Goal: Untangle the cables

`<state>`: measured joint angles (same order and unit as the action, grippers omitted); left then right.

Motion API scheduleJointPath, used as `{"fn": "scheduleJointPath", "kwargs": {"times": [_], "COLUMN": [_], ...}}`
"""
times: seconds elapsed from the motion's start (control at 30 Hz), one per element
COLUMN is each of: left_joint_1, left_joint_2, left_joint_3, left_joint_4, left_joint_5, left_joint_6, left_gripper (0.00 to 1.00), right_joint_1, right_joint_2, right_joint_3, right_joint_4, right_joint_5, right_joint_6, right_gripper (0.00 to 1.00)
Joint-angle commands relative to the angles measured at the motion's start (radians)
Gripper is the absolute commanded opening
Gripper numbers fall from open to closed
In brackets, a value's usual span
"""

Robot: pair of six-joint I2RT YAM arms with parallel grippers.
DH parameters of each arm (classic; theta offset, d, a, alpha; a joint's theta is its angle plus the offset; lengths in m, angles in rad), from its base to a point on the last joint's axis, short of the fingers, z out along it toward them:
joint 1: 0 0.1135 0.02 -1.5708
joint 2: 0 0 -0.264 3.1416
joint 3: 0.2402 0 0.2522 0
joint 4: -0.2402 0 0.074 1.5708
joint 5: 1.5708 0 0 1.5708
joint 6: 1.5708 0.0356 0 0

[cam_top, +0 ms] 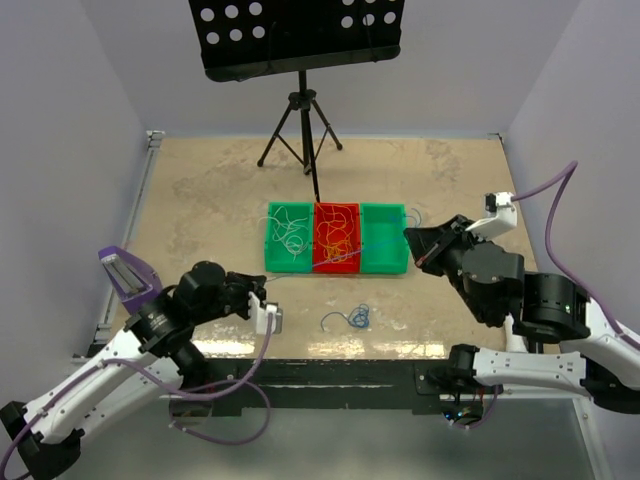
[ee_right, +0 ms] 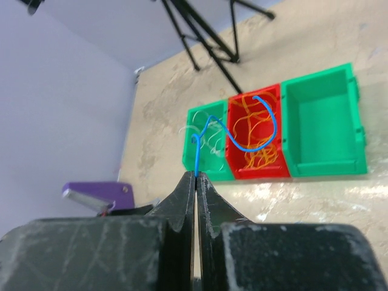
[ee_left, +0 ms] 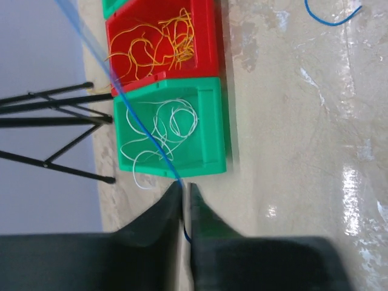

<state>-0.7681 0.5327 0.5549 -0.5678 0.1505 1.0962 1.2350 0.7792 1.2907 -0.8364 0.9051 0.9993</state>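
Observation:
One blue cable (ee_left: 130, 118) runs taut from my left gripper (ee_left: 183, 185), which is shut on it, up across the bins. My right gripper (ee_right: 197, 176) is shut on a blue cable (ee_right: 242, 142) that curls above the bins. In the top view the left gripper (cam_top: 272, 303) is low at the front left and the right gripper (cam_top: 410, 240) is beside the right green bin (cam_top: 384, 262). A small clump of blue cables (cam_top: 350, 318) lies on the table between them. White cables (cam_top: 288, 235) fill the left green bin and yellow-orange cables (cam_top: 338, 240) the red bin.
The three bins sit side by side in a row at mid-table. A black tripod (cam_top: 300, 125) carrying a perforated stand (cam_top: 300, 35) rises behind them. Walls close in the left, right and back sides.

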Motion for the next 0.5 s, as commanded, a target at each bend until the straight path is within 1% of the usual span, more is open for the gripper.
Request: {"fn": "scheduleJointPath", "kwargs": {"times": [0.0, 0.03, 0.07, 0.1, 0.13, 0.17, 0.2, 0.3, 0.47], "left_joint_1": [0.02, 0.02, 0.018, 0.02, 0.02, 0.02, 0.02, 0.018, 0.018], "left_joint_2": [0.165, 0.209, 0.258, 0.297, 0.337, 0.363, 0.383, 0.397, 0.365], "left_joint_3": [0.205, 0.27, 0.342, 0.403, 0.446, 0.483, 0.506, 0.517, 0.464], "left_joint_4": [-0.064, -0.055, -0.052, -0.05, -0.041, -0.037, -0.034, -0.026, -0.018], "left_joint_5": [-0.013, 0.027, 0.056, 0.079, 0.089, 0.102, 0.112, 0.156, 0.205], "left_joint_6": [-0.293, -0.362, -0.412, -0.47, -0.536, -0.565, -0.584, -0.59, -0.55], "left_gripper": [0.31, 0.54, 0.73, 0.87, 0.93, 0.98, 1.0, 1.0, 1.0], "right_joint_1": [-0.019, -0.019, -0.019, -0.019, -0.02, -0.02, -0.02, -0.02, -0.054], "right_joint_2": [0.029, 0.051, 0.067, 0.086, 0.101, 0.118, 0.143, 0.187, 0.23], "right_joint_3": [0.07, 0.074, 0.081, 0.09, 0.105, 0.119, 0.136, 0.202, 0.275], "right_joint_4": [0.082, 0.088, 0.097, 0.114, 0.132, 0.151, 0.169, 0.21, 0.261], "right_joint_5": [0.204, 0.204, 0.207, 0.21, 0.216, 0.224, 0.232, 0.25, 0.281], "right_joint_6": [-0.048, -0.05, -0.059, -0.079, -0.099, -0.129, -0.152, -0.238, -0.355], "right_gripper": [0.0, 0.0, 0.0, 0.0, 0.0, 0.0, 0.0, 0.0, 0.0]}}
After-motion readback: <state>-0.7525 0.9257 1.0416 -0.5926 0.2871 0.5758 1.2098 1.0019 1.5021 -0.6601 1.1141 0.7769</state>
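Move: The blue cable is stretched between the two shut grippers, and its place is the empty right green box, whose middle lies about 20 cm ahead of the right hand, some 3 cm to its right and 36 cm below. The red box sits about 20 cm ahead and 9 cm left of the right hand; the other blue cable's coil is level with that hand and 5 cm to its left, on the table. From the left hand, the right green box is roughly 20 cm ahead, 25 cm right and 14 cm below. The left gripper springs from shut to wide open and lets go of its end of the stretched blue cable, while the hand rises about 10 cm and swings some 6 cm to the right, its wrist turning about 30 degrees so the fingers tip further down. The right hand keeps its pinch on the cable and lifts it about 6 cm while reaching 4 cm forward, high above the table, its fingers turning some 10 degrees clockwise and tipping slightly up. ##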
